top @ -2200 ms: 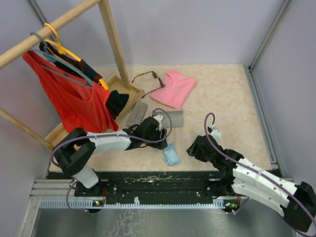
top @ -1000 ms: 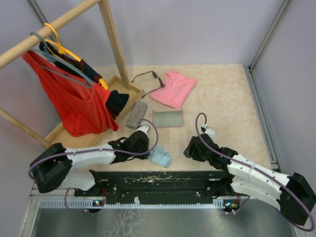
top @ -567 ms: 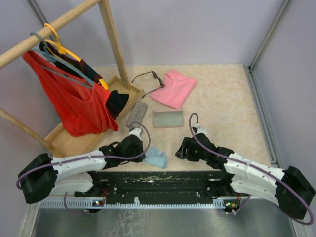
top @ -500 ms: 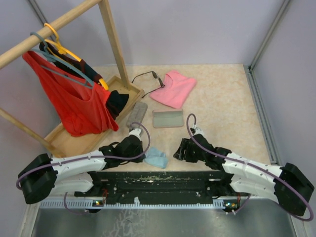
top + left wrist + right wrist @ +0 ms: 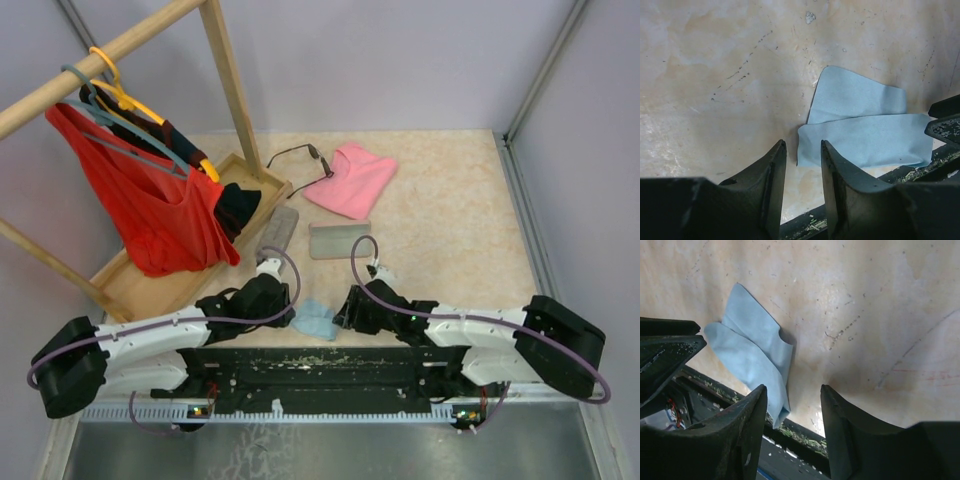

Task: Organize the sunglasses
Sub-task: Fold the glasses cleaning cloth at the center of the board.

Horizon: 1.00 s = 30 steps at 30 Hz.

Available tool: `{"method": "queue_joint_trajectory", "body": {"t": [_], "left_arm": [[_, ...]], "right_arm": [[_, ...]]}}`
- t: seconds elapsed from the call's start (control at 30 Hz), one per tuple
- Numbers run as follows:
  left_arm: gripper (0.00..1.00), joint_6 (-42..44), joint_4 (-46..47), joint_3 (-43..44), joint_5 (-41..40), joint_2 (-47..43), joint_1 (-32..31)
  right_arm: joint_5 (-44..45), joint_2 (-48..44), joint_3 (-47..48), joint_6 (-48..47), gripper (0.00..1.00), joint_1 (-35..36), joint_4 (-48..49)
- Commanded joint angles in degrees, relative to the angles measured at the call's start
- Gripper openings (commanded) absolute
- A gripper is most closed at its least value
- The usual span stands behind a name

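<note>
One pair of thin dark sunglasses (image 5: 296, 157) lies at the back of the table, next to a pink garment (image 5: 352, 178). A folded light-blue cloth (image 5: 318, 319) lies at the near edge between both grippers. My left gripper (image 5: 293, 313) is open just left of it; in the left wrist view the cloth (image 5: 865, 137) begins right past the fingertips of the gripper (image 5: 802, 145), and nothing sits between them. My right gripper (image 5: 343, 316) stands open on the cloth's right side. In the right wrist view this gripper (image 5: 792, 388) is empty, with the cloth (image 5: 752, 347) ahead to its left.
Two grey cases (image 5: 278, 230) (image 5: 339, 240) lie mid-table. A wooden rack (image 5: 225, 75) with a red garment (image 5: 150, 205) on hangers fills the left side. The black base rail (image 5: 320, 362) runs right under the cloth's near edge.
My left gripper drew the blue cloth a little left along the near edge and is opening, having let it go. My right arm has swung left to the cloth's other side.
</note>
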Motion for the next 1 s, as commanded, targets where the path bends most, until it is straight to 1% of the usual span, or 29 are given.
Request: {"method": "queue_joint_trajectory", "body": {"t": [0.0,0.23,0.6,0.67,0.87,0.97], "left_arm": [[0.41,0.34,-1.64,1.84,-3.34,-1.42,-0.24],[0.42,0.45,-1.86,1.92,-3.73,-1.50,-0.24],[0.43,0.29,-1.31,1.90,-3.43,-1.59,-0.16],[0.43,0.27,-1.29,1.90,-3.32,-1.61,-0.23],[0.43,-0.20,-1.37,1.81,-4.26,-2.43,-0.16],[0.44,-0.28,-1.37,1.86,-5.13,-3.28,-0.15]], "right_arm": [[2.41,2.35,3.00,2.60,0.46,0.70,6.80],[1.39,5.20,4.04,2.70,0.36,0.88,6.95],[0.15,6.02,3.69,2.83,0.22,0.87,8.68],[-0.09,6.02,3.62,2.72,0.19,0.87,9.05],[-0.68,5.11,3.44,1.73,0.00,0.90,9.56],[-0.28,3.77,3.50,1.16,0.00,0.92,8.28]]}}
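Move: The partly folded cleaning cloth has its middle about 5 cm to the right hand's left and 1 cm nearer the base, a centimetre or so below it; its right end is almost under those fingers. The open grey tray lies some 18 cm ahead of the right hand and 1 cm to its right, the grey case about 19 cm ahead and 14 cm left. From the left hand, the cloth's middle is roughly 5 cm right, 1 cm back and 2 cm below. At the cloth's right end the right fingers shut fully from about half open, seeming to pinch the edge, as the hand slides some 2 cm left over the cloth and slightly forward, staying low. The left hand eases barely a centimetre, then waits with its fingers still part open astride the cloth's left end. ##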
